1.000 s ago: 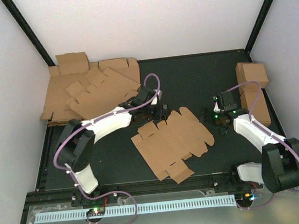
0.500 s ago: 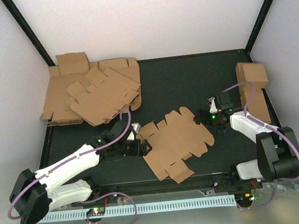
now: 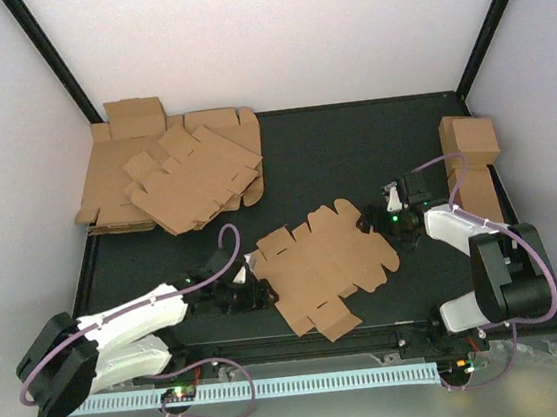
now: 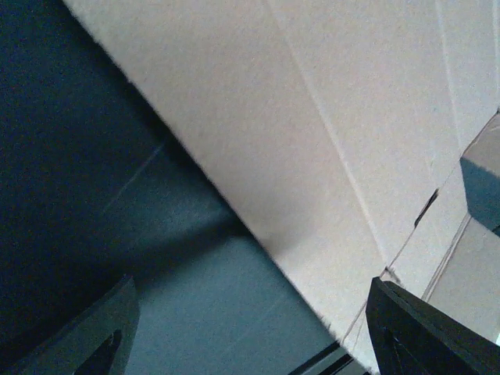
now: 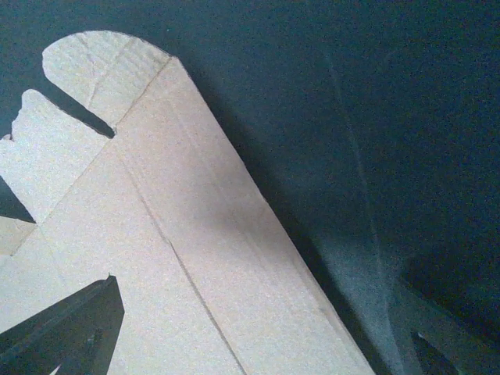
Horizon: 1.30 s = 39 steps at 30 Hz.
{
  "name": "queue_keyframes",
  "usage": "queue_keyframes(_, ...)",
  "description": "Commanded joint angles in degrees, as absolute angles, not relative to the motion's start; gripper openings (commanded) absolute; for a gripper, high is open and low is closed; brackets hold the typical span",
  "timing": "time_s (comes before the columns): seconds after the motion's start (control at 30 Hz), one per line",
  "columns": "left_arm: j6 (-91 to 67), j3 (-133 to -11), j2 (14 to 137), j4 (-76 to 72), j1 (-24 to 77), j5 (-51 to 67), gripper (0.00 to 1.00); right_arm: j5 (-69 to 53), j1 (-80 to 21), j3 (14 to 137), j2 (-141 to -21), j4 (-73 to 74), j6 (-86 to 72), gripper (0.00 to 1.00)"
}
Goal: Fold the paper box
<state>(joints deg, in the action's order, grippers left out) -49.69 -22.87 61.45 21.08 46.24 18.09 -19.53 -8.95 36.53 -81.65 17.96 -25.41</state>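
Note:
The paper box (image 3: 327, 261) lies flat and unfolded on the black table, a brown corrugated sheet with tabbed flaps. My left gripper (image 3: 252, 291) sits low at the sheet's left edge. In the left wrist view the left gripper (image 4: 250, 336) is open, and the sheet's edge (image 4: 312, 156) runs diagonally between the fingers (image 4: 426, 332). My right gripper (image 3: 380, 220) is at the sheet's right edge. In the right wrist view the right gripper (image 5: 250, 344) is open too, one finger (image 5: 70, 328) over the paper box (image 5: 156, 234) and the other over bare table.
A stack of flat brown blanks (image 3: 174, 170) lies at the back left. Finished brown cartons (image 3: 470, 138) stand along the right wall. A black frame rail and a metal ledge (image 3: 312, 416) run along the near edge.
The left arm swung from the back-left stack down to the near side and settled at the sheet's left edge. The right gripper shifted slightly left to the sheet's right edge.

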Motion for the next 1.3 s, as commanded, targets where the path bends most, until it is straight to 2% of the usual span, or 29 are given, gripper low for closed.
queue_keyframes(0.0, -51.89, -22.77, 64.84, 12.15, 46.49, 20.33, 0.79, -21.25, -8.87, 36.49, -82.57, 17.91, -24.38, 0.96)
queue_keyframes(0.17, -52.78, -22.35, 70.01, 6.18, 46.24, 20.80, 0.50, -22.38, -8.87, 34.76, -82.83, 18.28, -24.88, 0.96)
queue_keyframes(0.27, -54.46, -21.40, 70.44, 3.78, 46.02, 17.89, 0.40, -23.73, -8.88, 33.80, -82.65, 18.82, -25.05, 0.96)
queue_keyframes(0.6, -50.72, -26.42, 72.39, 1.79, 40.27, 18.41, 0.27, -24.64, -8.87, 30.13, -75.55, 21.80, -26.36, 0.96)
queue_keyframes(0.7, -48.82, -30.87, 73.03, 2.53, 38.67, 18.44, 0.25, -26.12, -8.88, 29.34, -74.75, 22.32, -26.59, 0.95)
queue_keyframes(0.97, -40.30, -45.69, 84.17, 6.38, 33.85, 22.16, 0.21, -30.31, -8.88, 26.47, -70.07, 23.53, -28.80, 0.95)
queue_keyframes(1.1, -34.06, -55.39, 91.46, 13.58, 32.24, 23.57, 0.13, -32.72, -8.96, 25.50, -68.50, 24.50, -29.20, 0.95)
queue_keyframes(1.27, -22.09, -67.56, 97.05, 29.99, 31.98, 17.31, 0.13, -34.47, -9.58, 24.43, -65.28, 26.14, -29.40, 0.95)
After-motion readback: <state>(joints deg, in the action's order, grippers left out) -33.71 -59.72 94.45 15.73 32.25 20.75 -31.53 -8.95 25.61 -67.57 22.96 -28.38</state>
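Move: The flat paper box's left edge lies about 2 cm to the right of the left hand, 1 cm ahead and 2 cm below; the box's front flap is some 8 cm back and 15 cm right. For the right hand, the box's right edge is about 3 cm back, 2 cm right and 3 cm below, and the box's middle 11 cm back and 12 cm left. Left hand pinches the box's left edge, hauls it some 20 cm forward, rising; open right draws back 7. ##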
